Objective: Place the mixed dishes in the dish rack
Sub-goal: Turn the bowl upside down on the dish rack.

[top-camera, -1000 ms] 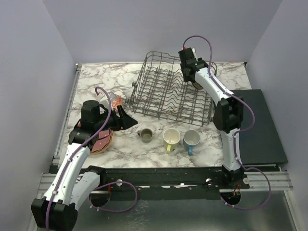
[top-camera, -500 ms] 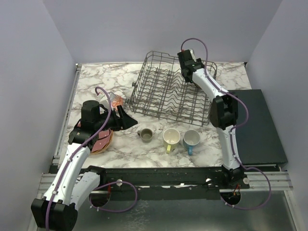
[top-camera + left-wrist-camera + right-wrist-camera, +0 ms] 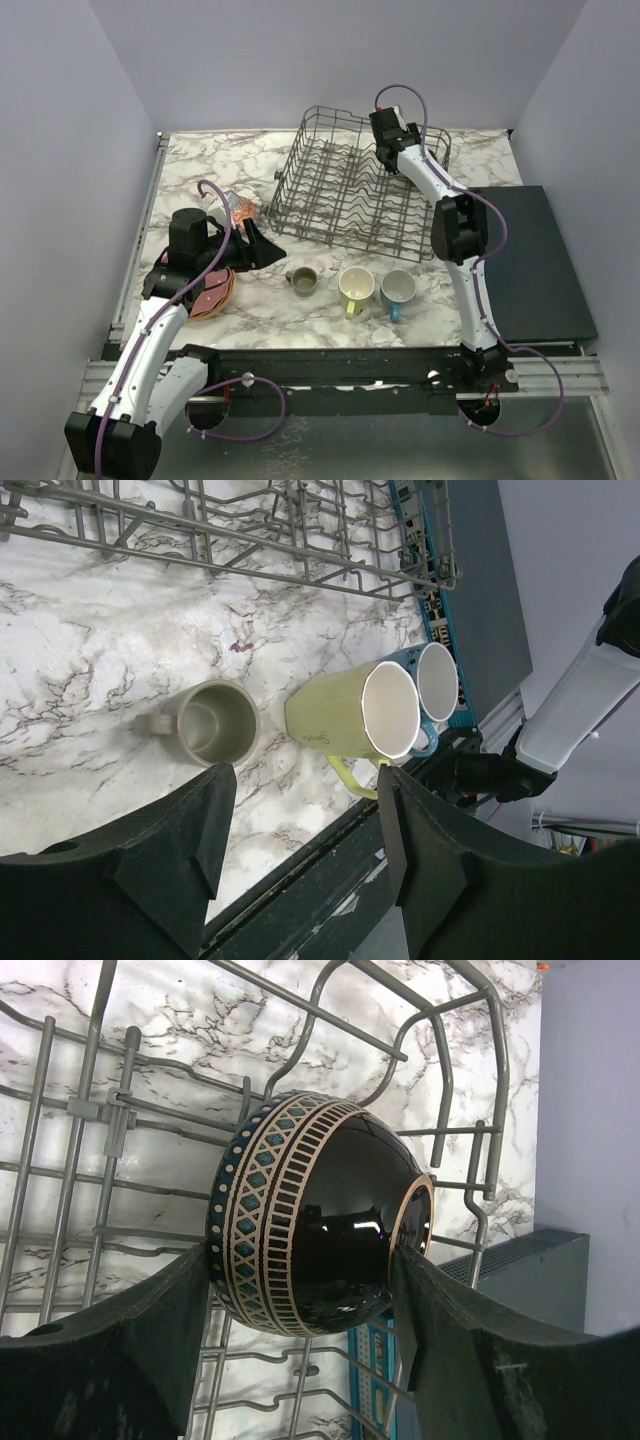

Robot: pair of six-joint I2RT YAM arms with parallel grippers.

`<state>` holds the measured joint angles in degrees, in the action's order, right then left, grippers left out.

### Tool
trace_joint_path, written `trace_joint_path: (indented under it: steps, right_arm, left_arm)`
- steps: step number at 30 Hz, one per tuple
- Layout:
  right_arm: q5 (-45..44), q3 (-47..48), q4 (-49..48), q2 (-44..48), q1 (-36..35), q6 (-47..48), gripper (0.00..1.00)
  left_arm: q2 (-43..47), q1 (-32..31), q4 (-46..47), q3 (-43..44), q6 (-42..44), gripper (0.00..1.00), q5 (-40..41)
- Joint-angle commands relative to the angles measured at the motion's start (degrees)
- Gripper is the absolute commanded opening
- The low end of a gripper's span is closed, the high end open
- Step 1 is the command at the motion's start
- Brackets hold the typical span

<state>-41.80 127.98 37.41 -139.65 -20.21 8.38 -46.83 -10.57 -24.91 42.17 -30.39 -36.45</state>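
My right gripper (image 3: pixel 302 1265) is shut on a glossy dark bowl (image 3: pixel 320 1210) with a blue-and-cream patterned band, held on its side just above the tines at the far right corner of the grey wire dish rack (image 3: pixel 340 195). My left gripper (image 3: pixel 262 247) hangs open and empty over the table, left of three mugs in a row: grey-beige (image 3: pixel 302 281), pale yellow (image 3: pixel 356 286) and blue (image 3: pixel 397 289). A stack of plates (image 3: pixel 212 292) lies under the left arm. A scalloped orange plate (image 3: pixel 243 210) lies behind it.
A dark flat box (image 3: pixel 535 265) lies to the right of the rack, close to the right arm. The black frame rail (image 3: pixel 330 365) runs along the table's near edge. Purple walls close in the table on three sides.
The right arm has carried the bowl a little left and farther back over the rack's far right corner. The left arm and the mugs have not moved.
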Motion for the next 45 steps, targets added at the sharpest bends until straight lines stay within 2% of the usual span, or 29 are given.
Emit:
trace_joint_path:
  steps: [1,22,29,34,45]
  right_arm:
    - [-4.42,2.48,-4.32,-1.03,0.41,3.03,0.40]
    - [-4.45,1.39,-6.08,-4.89,1.05,4.44,0.43]
    - [-4.60,1.22,-6.47,-5.13,1.09,4.52,0.60]
    - [-4.49,1.04,-6.38,-5.16,1.12,4.38,0.67]
    - [-4.22,0.35,-6.21,-4.22,1.10,3.93,0.94]
  left_arm:
    - [0.07,0.20,1.35,-0.82,0.07,0.65,-0.41]
    - [0.07,0.20,1.28,-0.91,0.05,0.65,0.22]
    - [0.27,0.20,1.34,-0.95,-0.02,0.65,0.58]
    - [0.41,0.19,1.34,-0.95,-0.02,0.66,0.66]
    - [0.51,0.20,1.26,-0.91,-0.02,0.68,0.83]
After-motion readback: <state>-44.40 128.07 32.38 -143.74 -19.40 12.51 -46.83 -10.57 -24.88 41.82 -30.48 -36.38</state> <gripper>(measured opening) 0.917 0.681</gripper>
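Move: The right hand holds the bowl, its middle about 3 cm ahead of the hand point, 1 cm right and 1 cm below. The spot it goes to in the rack's far-right part lies some 4 cm ahead, 2 cm right and 5 cm below; the rack's corner is about 6 cm ahead and 8 cm right, the rack's middle roughly 10 cm back and 17 cm left. From the left hand that spot is around 38 cm ahead, 43 cm right and 15 cm lower. Down about 2.5 cm in all, the right hand first edges a centimetre or so forward and to the right, then sinks onto the rack beside its far-right corner with the bowl pinched between rim and foot. It then holds still, and the fingers open to nearly full width, letting go of the bowl. ##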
